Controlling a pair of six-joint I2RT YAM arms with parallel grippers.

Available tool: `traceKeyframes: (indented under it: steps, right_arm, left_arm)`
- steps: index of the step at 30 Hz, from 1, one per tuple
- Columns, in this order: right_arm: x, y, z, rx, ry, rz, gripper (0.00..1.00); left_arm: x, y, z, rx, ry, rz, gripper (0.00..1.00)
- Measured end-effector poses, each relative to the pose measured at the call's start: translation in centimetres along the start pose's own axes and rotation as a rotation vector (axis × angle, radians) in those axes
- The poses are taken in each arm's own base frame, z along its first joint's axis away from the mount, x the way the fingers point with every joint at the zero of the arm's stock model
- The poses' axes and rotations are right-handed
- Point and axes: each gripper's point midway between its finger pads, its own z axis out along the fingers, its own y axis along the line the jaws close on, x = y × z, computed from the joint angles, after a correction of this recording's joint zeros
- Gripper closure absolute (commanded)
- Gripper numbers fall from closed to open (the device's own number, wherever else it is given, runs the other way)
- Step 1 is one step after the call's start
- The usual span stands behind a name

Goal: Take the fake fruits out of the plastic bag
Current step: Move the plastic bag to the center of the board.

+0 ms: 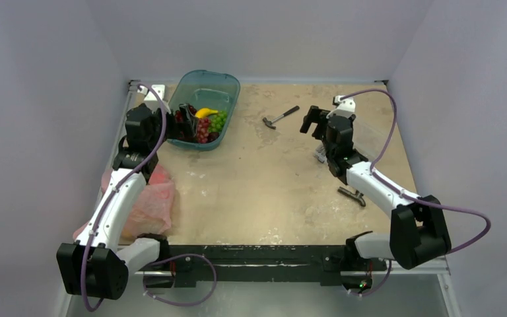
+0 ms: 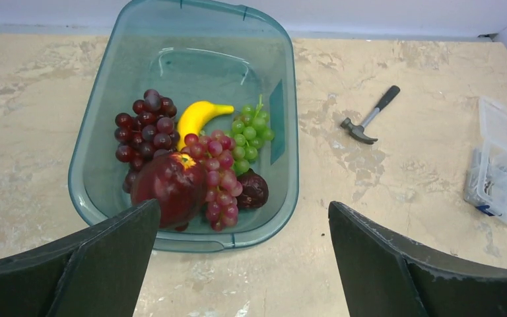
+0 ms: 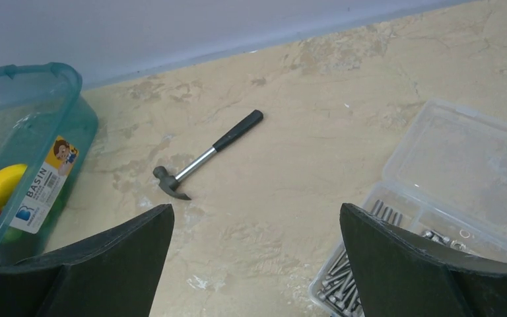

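The pink plastic bag (image 1: 150, 201) lies crumpled at the table's left edge, partly under my left arm; I cannot see inside it. The fake fruits lie in the teal tray (image 2: 171, 39): a red apple (image 2: 168, 185), a yellow banana (image 2: 198, 119), green grapes (image 2: 249, 135), pink-red grapes (image 2: 219, 178), dark grapes (image 2: 146, 125) and a dark round fruit (image 2: 255, 190). My left gripper (image 2: 244, 208) is open and empty, above the tray's near rim; in the top view it (image 1: 185, 120) is at the tray's left side. My right gripper (image 3: 256, 208) is open and empty over bare table.
A small hammer (image 1: 280, 117) lies between the tray and my right gripper (image 1: 313, 120). A clear box of screws (image 3: 436, 191) sits open beside the right gripper. A dark tool (image 1: 352, 195) lies by the right arm. Walls close in on three sides.
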Motion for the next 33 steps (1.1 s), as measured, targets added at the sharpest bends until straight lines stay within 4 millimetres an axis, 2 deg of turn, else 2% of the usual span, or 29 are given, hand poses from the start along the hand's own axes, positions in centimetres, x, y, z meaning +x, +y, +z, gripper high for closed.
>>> traceKeyframes:
  steps: [7, 12, 15, 19, 24, 28, 33]
  right_arm:
    - [0.5, 2.0, -0.5, -0.072, 0.024, 0.025, 0.01]
    - [1.8, 5.2, -1.3, -0.219, 0.101, 0.12, 0.01]
    - [3.3, 8.1, -1.8, -0.301, 0.159, 0.178, 0.01]
    - [7.1, 14.3, -3.5, -0.443, 0.273, 0.207, 0.01]
    - [11.7, 23.7, -8.1, -0.655, 0.385, 0.166, 0.01]
    - [13.3, 32.1, -11.6, -0.828, 0.402, 0.149, 0.01]
    - [15.1, 40.5, -15.1, -1.01, 0.407, 0.179, 0.01]
  left_arm:
    - [1.2, 0.4, -0.2, -0.024, 0.046, -0.02, 0.0]
    - [1.3, 1.3, -1.0, -0.082, 0.051, -0.02, 0.01]
    - [0.4, 1.7, -2.0, -0.115, 0.021, -0.016, 0.02]
    - [-1.3, 2.3, -3.6, -0.165, -0.046, -0.012, 0.02]
    - [-3.5, 3.5, -6.1, -0.242, -0.144, -0.014, 0.02]
    - [-4.6, 4.8, -8.3, -0.317, -0.216, -0.023, 0.01]
    - [-5.3, 6.1, -11.0, -0.375, -0.298, -0.032, 0.0]
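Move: The plastic bag lies some 63 cm to the right hand's left, 17 cm back and 14 cm lower. From the left hand, it is roughly 12 cm back, 18 cm to the left and 20 cm down. The bin of fruits sits about 25 cm ahead and 45 cm to the left of the right hand; the hammer is some 26 cm ahead and 12 cm to the left of the right hand. Both lie on the board below. Sweeping left in a fast arc, the open right hand crosses the near side of the board towards the plastic bag, about 43 cm left and 15 cm back, nearly level, swinging some 60 degrees counter-clockwise with its left side rolling up. The open left hand backs off from the bin, dipping a little first, then going left, back and up by roughly 10 cm while turning counter-clockwise and tipping up. ##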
